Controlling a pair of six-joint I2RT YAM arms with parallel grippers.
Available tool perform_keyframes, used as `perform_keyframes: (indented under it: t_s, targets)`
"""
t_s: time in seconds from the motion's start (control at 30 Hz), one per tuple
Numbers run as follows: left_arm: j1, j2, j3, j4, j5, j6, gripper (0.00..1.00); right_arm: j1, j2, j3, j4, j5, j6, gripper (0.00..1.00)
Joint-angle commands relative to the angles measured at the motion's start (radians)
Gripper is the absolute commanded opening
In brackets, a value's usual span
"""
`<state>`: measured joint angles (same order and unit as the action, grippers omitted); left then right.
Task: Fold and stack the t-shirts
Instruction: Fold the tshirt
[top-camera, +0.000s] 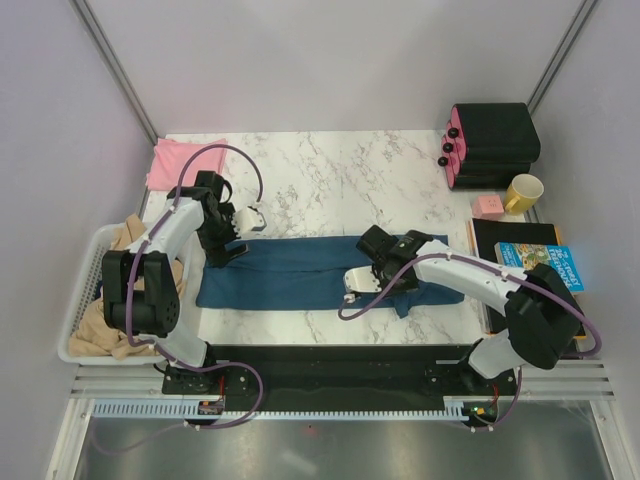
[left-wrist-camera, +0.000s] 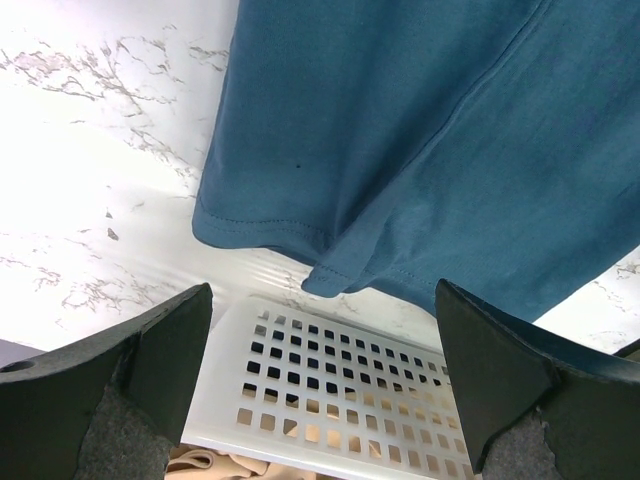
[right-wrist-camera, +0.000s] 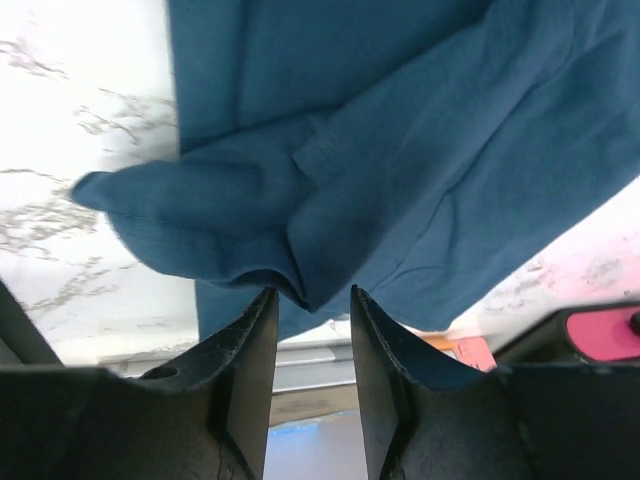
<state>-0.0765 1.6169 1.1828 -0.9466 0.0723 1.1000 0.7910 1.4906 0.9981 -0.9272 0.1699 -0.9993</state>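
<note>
The dark teal t-shirt (top-camera: 290, 272) lies as a long folded strip across the marble table, bunched at its right end. My right gripper (top-camera: 352, 288) hovers over that bunched part. In the right wrist view its jaws (right-wrist-camera: 312, 292) stand a little apart, and a fold of the teal t-shirt (right-wrist-camera: 400, 150) points down between the tips, unpinched. My left gripper (top-camera: 238, 237) is wide open above the strip's left end. The left wrist view shows the teal t-shirt's hem (left-wrist-camera: 420, 140) beyond the open gripper (left-wrist-camera: 322, 290). The pale pink t-shirt (top-camera: 178, 162) lies at the far left corner.
A white perforated basket (top-camera: 85, 290) holding beige cloth (top-camera: 100, 335) stands at the left edge, and its rim (left-wrist-camera: 330, 380) lies under the left fingers. At the right are a black case with pink side (top-camera: 490, 145), a yellow mug (top-camera: 522, 193), a pink cube (top-camera: 487, 206) and a blue book (top-camera: 540, 265).
</note>
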Motion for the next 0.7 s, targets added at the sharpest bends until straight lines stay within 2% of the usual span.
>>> perform_keyframes:
  t_s: [0.0, 0.3, 0.47, 0.67]
  targets:
    - [-0.005, -0.035, -0.012, 0.003, 0.007, -0.006, 1.00, -0.041, 0.026, -0.001, 0.063, 0.083, -0.032, 0.43]
    - [-0.005, -0.038, -0.028, 0.006, 0.009, -0.008, 1.00, -0.102, 0.128, 0.118, 0.140, 0.128, 0.079, 0.43]
    - [-0.005, -0.048, -0.045, 0.014, 0.006, -0.003, 1.00, -0.133, 0.207, 0.181, 0.186, 0.250, 0.134, 0.43]
    - [-0.003, -0.061, -0.063, 0.019, 0.006, 0.000, 1.00, -0.187, 0.231, 0.212, 0.191, 0.247, 0.160, 0.43]
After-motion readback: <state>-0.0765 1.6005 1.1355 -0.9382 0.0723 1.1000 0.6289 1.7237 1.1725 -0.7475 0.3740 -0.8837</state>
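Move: The blue t-shirt's far edge lies straight ahead of the right hand, some 13 cm out and about 5 cm lower. The loose flap pokes past the shirt's near edge about 3 cm behind this hand. The shirt's right end is roughly 13 cm to the right and 5 cm ahead, the pink box 20 cm ahead and 21 cm to the right. From the left hand, that far edge is about 41 cm to the right and 5 cm farther out. The t-shirt's far edge is what the right hand heads for: it travels forward about 10 cm over the shirt, away from the near edge, drifting slightly right and dipping about 1 cm early before coming back up. The wrist turns clockwise nearly 20 degrees while the fingertips swing outward; the fingers stay partly open. ##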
